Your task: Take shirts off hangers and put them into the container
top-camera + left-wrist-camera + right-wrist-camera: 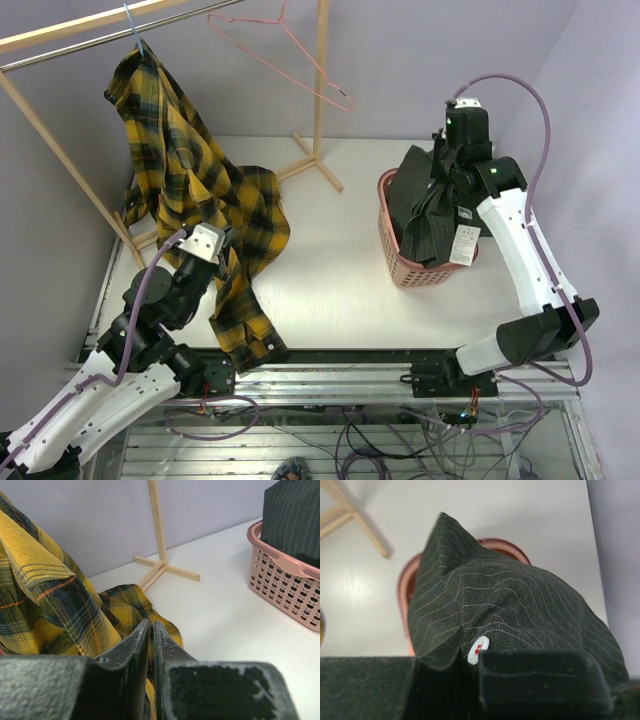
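The yellow-and-black plaid shirt (180,150) (50,595) hangs from a light blue hanger (132,22) on the rail and drapes down onto the table. My left gripper (222,262) (151,625) is shut and empty in front of it. The dark striped shirt (425,205) (510,600) lies bunched over the salmon-pink container (400,262) (285,580) (402,587), partly inside. My right gripper (450,170) (465,655) is shut on it just above the container, beside a white button (478,650). A bare pink hanger (280,50) hangs on the rail.
The wooden clothes rack (318,90) stands at the back, its post and foot (160,555) between the plaid shirt and the container. A white tag (463,245) dangles from the dark shirt over the container's side. Lilac walls close the back and right.
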Robot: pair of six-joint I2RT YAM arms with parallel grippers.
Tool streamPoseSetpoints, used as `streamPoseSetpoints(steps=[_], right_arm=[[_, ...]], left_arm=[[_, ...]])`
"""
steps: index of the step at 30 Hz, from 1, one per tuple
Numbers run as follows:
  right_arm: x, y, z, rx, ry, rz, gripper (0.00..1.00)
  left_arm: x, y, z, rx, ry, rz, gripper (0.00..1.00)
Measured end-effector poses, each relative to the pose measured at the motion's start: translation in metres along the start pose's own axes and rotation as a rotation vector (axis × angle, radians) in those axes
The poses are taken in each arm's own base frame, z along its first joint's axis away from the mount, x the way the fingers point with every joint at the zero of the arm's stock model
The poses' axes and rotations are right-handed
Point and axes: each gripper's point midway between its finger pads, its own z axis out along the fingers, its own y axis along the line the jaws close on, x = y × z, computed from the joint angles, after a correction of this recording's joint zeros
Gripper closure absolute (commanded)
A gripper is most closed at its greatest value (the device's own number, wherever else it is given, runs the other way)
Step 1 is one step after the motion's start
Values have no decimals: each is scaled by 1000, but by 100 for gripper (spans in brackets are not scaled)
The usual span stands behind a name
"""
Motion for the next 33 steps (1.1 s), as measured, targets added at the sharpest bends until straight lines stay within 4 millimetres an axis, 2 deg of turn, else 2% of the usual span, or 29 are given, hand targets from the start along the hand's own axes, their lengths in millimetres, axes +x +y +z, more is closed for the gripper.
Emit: streamPoseSetpoints(steps=[4,10,14,18,25,33], right_arm=[[33,-14,25,10,79,29,100],[85,10,44,-89,193,38,100],[109,20,54,-129,244,44,100],[136,27,73,-139,296,48,100],[203,31,103,-119,436,33,100],[237,34,119,-112,482,44,99]], left_arm=[[1,-1,1,2,2,1,81],[1,-1,1,6,4,2,81],[1,-2,1,6,5,2,81],[2,-2,1,6,6,2,81],[2,-1,1,3,7,3,81],[2,-1,2,3,8,4,81]])
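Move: The right hand, its shut fingers pinching the dark striped shirt, is above the container; the container's middle lies roughly 24 cm below, some 6 cm back and 2 cm to the right. The rack's wooden foot stands about 22 cm ahead, 23 cm left and 32 cm down; the yellow plaid shirt hangs about 50 cm left and 7 cm back, 12 cm lower. From the idle left hand the container is about 10 cm ahead, 44 cm right and 24 cm down. Straight down, some 26 cm, the right hand takes the dark shirt from above the container to below its rim, drifting only a couple of centimetres back and to the left. Its fingers tip about 25 degrees more steeply downward on the way, stay shut and keep their pinch on the cloth beside the white button. ##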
